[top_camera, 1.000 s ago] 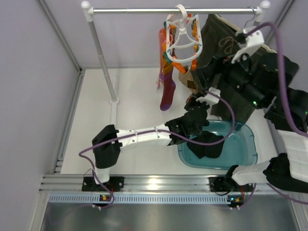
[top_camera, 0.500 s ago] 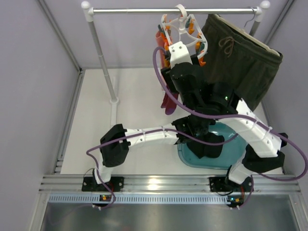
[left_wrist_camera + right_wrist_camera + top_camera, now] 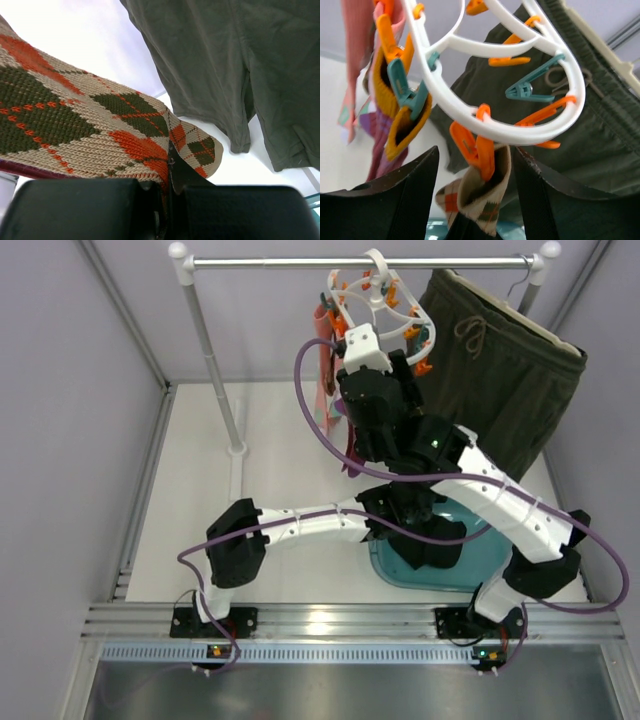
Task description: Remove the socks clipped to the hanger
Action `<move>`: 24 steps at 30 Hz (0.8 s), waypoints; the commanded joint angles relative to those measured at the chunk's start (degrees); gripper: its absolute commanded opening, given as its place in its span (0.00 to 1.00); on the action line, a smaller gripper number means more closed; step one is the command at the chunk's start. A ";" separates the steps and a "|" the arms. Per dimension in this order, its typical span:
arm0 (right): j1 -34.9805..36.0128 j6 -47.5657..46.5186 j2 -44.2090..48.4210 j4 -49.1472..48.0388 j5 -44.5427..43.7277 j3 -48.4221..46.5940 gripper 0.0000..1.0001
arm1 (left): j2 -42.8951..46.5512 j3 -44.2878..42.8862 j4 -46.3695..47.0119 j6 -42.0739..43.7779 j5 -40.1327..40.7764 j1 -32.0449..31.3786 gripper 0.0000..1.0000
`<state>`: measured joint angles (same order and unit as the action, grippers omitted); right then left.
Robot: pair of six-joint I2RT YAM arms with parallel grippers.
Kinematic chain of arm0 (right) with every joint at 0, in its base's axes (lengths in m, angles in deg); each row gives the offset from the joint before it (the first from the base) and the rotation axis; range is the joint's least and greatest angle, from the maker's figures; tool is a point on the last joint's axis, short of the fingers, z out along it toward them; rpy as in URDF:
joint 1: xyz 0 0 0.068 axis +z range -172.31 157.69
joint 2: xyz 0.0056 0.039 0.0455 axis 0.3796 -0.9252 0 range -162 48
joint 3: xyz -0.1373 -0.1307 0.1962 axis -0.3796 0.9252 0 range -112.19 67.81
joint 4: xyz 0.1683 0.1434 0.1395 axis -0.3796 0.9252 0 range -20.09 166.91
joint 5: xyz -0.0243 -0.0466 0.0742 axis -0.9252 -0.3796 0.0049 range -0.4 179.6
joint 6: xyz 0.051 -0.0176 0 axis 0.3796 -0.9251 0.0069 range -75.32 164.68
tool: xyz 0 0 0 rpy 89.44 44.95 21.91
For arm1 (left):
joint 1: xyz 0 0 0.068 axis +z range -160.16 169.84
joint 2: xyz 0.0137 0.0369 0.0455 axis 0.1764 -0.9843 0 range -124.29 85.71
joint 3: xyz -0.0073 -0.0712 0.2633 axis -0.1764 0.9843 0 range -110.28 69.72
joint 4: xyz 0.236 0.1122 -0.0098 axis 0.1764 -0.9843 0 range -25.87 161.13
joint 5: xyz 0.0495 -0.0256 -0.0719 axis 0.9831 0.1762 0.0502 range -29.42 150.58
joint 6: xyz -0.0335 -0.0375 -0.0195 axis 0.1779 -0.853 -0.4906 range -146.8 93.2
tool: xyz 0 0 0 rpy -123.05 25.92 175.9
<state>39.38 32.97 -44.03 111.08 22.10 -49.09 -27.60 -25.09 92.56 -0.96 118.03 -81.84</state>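
Note:
The white hanger (image 3: 372,302) hangs from the rail, also seen in the right wrist view (image 3: 485,125). My right gripper (image 3: 477,170) is open, its jaws either side of an orange clip (image 3: 481,150) that holds the argyle sock (image 3: 487,200). My left gripper (image 3: 167,200) is shut on the lower part of that argyle sock (image 3: 100,125). In the top view the left gripper (image 3: 398,502) sits under the right arm. An orange sock (image 3: 402,127) hangs in a teal clip (image 3: 410,95). Pink (image 3: 357,50) and magenta (image 3: 345,445) socks hang to the left.
The olive shorts (image 3: 500,370) hang on the rail (image 3: 280,261) right of the hanger and fill the left wrist view's background (image 3: 240,65). A teal basin (image 3: 500,540) on the table holds black socks (image 3: 440,540). The rail's post (image 3: 215,360) stands at the left.
My right arm has swung from the right side to the hanger and closed in on the clip. The hanger has shifted slightly left. The left arm has barely moved.

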 commanded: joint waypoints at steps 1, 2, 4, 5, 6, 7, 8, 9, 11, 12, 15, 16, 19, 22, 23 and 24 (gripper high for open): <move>-1.75 -6.91 1.93 -15.71 -5.26 4.91 0.58 | 4.42 1.29 2.39 -1.76 -1.38 -0.48 0.00; -1.84 -8.23 2.11 -18.12 -5.70 7.28 0.57 | 4.86 1.55 2.39 -1.76 -1.64 -0.48 0.00; -2.54 -8.60 2.12 -19.28 -5.97 8.00 0.57 | 5.30 1.90 2.39 -2.11 -1.73 -0.48 0.00; -2.71 -8.51 1.94 -19.46 -5.80 8.44 0.57 | 5.56 2.25 2.39 -2.29 -1.90 -0.48 0.00; -2.98 -8.60 1.85 -19.55 -5.88 8.53 0.56 | 6.09 2.52 2.39 -2.38 -1.99 -0.48 0.00; -2.98 -8.77 1.59 -19.72 -5.88 8.62 0.56 | 6.18 2.61 2.39 -2.64 -2.17 -0.48 0.00; -3.07 -8.95 1.42 -20.51 -5.97 8.79 0.52 | 6.44 2.78 2.39 -2.82 -2.25 -0.48 0.00; -3.07 -9.47 1.41 -21.12 -5.97 8.97 0.49 | 6.44 2.70 2.39 -2.73 -2.43 -0.48 0.00; -3.07 -9.83 1.06 -22.09 -5.97 8.71 0.35 | 6.53 2.87 2.39 -2.91 -2.61 -0.48 0.00; -3.07 -10.26 0.97 -22.36 -6.06 8.62 0.32 | 6.44 2.96 2.39 -2.99 -2.61 -0.48 0.00; -3.07 -10.97 0.45 -22.88 -6.06 8.01 0.21 | 6.09 3.83 2.39 -3.52 -3.04 -0.39 0.00; -3.07 -10.97 0.53 -22.97 -5.97 7.92 0.18 | 6.00 4.10 2.39 -4.13 -3.05 -0.39 0.00; -3.07 -10.62 0.88 -22.98 -5.45 8.00 0.09 | 6.96 7.60 2.12 -7.02 -3.40 -0.39 0.00; -3.07 -8.61 2.02 -21.31 -3.60 7.92 0.11 | 11.44 16.01 2.12 -13.24 -4.97 -0.65 0.00; -2.98 -7.38 2.29 -20.00 -2.55 7.74 0.18 | 14.41 17.88 2.04 -14.93 -6.29 -0.92 0.00; -3.07 -5.19 2.81 -19.03 -1.33 7.74 0.23 | 15.83 19.55 1.95 -16.60 -7.17 -1.27 0.00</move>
<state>36.87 23.92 -43.55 91.85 18.38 -39.83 -19.56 -9.41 92.32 -10.05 113.44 -82.17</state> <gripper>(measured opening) 0.282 0.037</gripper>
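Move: Just ahead of the open right hand, about 3 cm out and level with it, hangs the orange clip on the hanger's near end, gripping the argyle sock's cuff. A teal clip with a mustard-cuffed sock hangs some 5 cm to the left of that orange clip and 2 cm farther out; an empty orange clip is about 5 cm to its right. The left hand already pinches the sock, with the gripped clip roughly 12 cm above it and 2 cm left. Reaching forward about 2 cm, the right hand dips a couple of centimetres, comes most of the way back up and closes its fingers around the orange clip, then holds there, pinching it. The left hand keeps its hold on the sock, nearly still at first, then pulls it down and away from the clip at quickening speed, about 5 cm, drifting left and back. ##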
